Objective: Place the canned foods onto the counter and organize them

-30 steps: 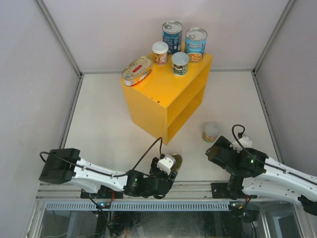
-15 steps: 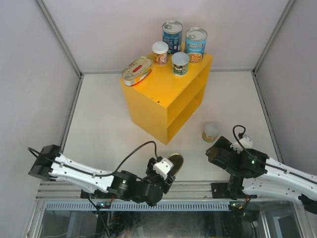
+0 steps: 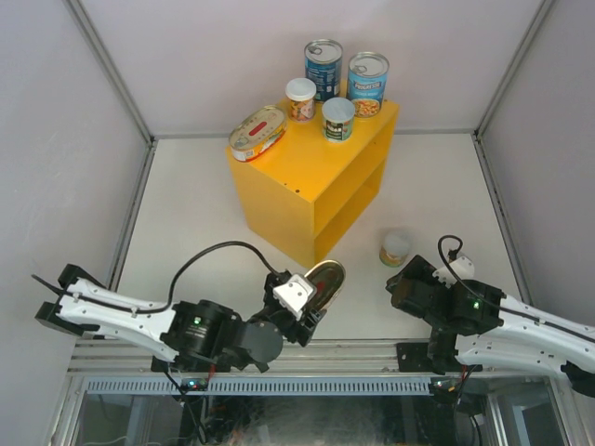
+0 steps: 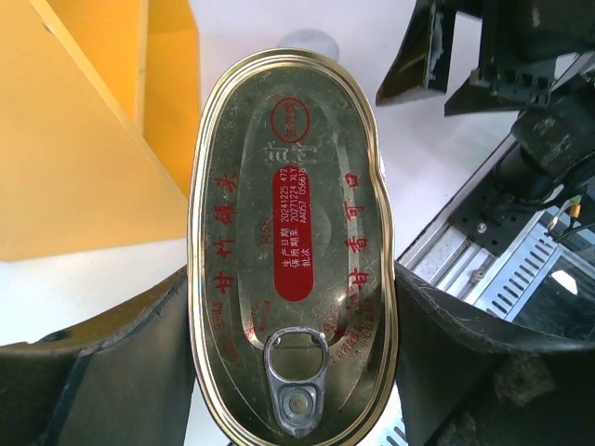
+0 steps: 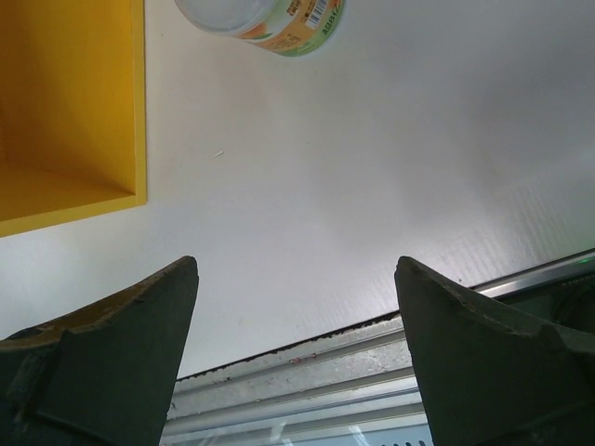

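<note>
My left gripper (image 3: 311, 290) (image 4: 293, 311) is shut on a flat oval tin (image 3: 323, 279) (image 4: 293, 242), lid and pull tab facing the wrist camera, held above the table just in front of the yellow counter (image 3: 311, 186) (image 4: 65, 139). On the counter's top stand two tall blue cans (image 3: 323, 67) (image 3: 368, 82), two small pale-lidded cans (image 3: 300, 98) (image 3: 338, 118) and another oval tin (image 3: 257, 132). A third small can (image 3: 395, 248) (image 5: 265, 17) stands on the table right of the counter. My right gripper (image 3: 406, 281) (image 5: 296, 279) is open and empty, a little short of that can.
Grey walls (image 3: 56, 139) enclose the table on three sides. A metal rail (image 3: 279, 358) (image 5: 372, 362) runs along the near edge under both arms. The counter's open inner shelf (image 3: 349, 200) (image 5: 65, 186) faces the right arm.
The left arm has swung round and carried the oval tin up and a little farther from the near edge, toward the counter. The right gripper has barely moved.
</note>
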### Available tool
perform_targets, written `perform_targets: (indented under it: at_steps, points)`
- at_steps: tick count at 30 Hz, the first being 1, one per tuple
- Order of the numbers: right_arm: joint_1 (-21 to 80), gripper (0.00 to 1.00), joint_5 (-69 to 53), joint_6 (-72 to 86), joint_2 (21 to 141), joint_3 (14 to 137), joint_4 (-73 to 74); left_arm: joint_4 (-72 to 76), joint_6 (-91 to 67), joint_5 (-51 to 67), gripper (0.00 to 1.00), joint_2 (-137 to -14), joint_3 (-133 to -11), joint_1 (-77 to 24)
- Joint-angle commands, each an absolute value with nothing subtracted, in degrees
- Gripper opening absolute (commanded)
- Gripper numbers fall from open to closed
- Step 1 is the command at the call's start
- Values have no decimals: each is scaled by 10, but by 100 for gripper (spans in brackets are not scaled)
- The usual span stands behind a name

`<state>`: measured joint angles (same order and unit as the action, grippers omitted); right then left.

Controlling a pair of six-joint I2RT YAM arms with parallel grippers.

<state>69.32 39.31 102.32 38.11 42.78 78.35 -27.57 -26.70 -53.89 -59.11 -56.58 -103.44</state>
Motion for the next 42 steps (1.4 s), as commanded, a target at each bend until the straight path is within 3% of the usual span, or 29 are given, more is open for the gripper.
perform_targets:
  at_steps: [1,14,27,42]
  points:
    - [699,86,420,1039,383,441,796,-281,-202,-574,0,-567,-659,-1036]
    - [678,86,428,1009,402,452,781,-340,-159,-598,0,-553,-761,-1025]
    - [640,85,425,938,408,473,755,-374,-115,-554,0,-574,-878,-926]
    - [566,86,420,845,402,477,716,-391,-75,-340,0,-642,-980,-734]
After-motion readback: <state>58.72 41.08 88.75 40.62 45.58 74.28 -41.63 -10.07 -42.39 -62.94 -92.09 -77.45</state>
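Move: The free spot on the yellow shelf's top, near its front corner, lies about 21 cm ahead of the left hand, 5 cm left and 5 cm higher. From that hand, the shelved oval can is some 29 cm ahead and 12 cm left, and the green fruit can 29 cm ahead and 3 cm right, both 6 to 8 cm higher. The clear-lidded jar stands about 12 cm ahead of the right hand, 1 cm left and 5 cm below. The oval can, still pinched by its sides in the left fingers, goes up about 18 cm, then increasingly forward, some 11 cm in all and 5 cm left, towards the shelf's top, the wrist turning some 10 degrees counter-clockwise. The open right hand creeps about 3 cm, mainly forward and a little up, towards the jar. ##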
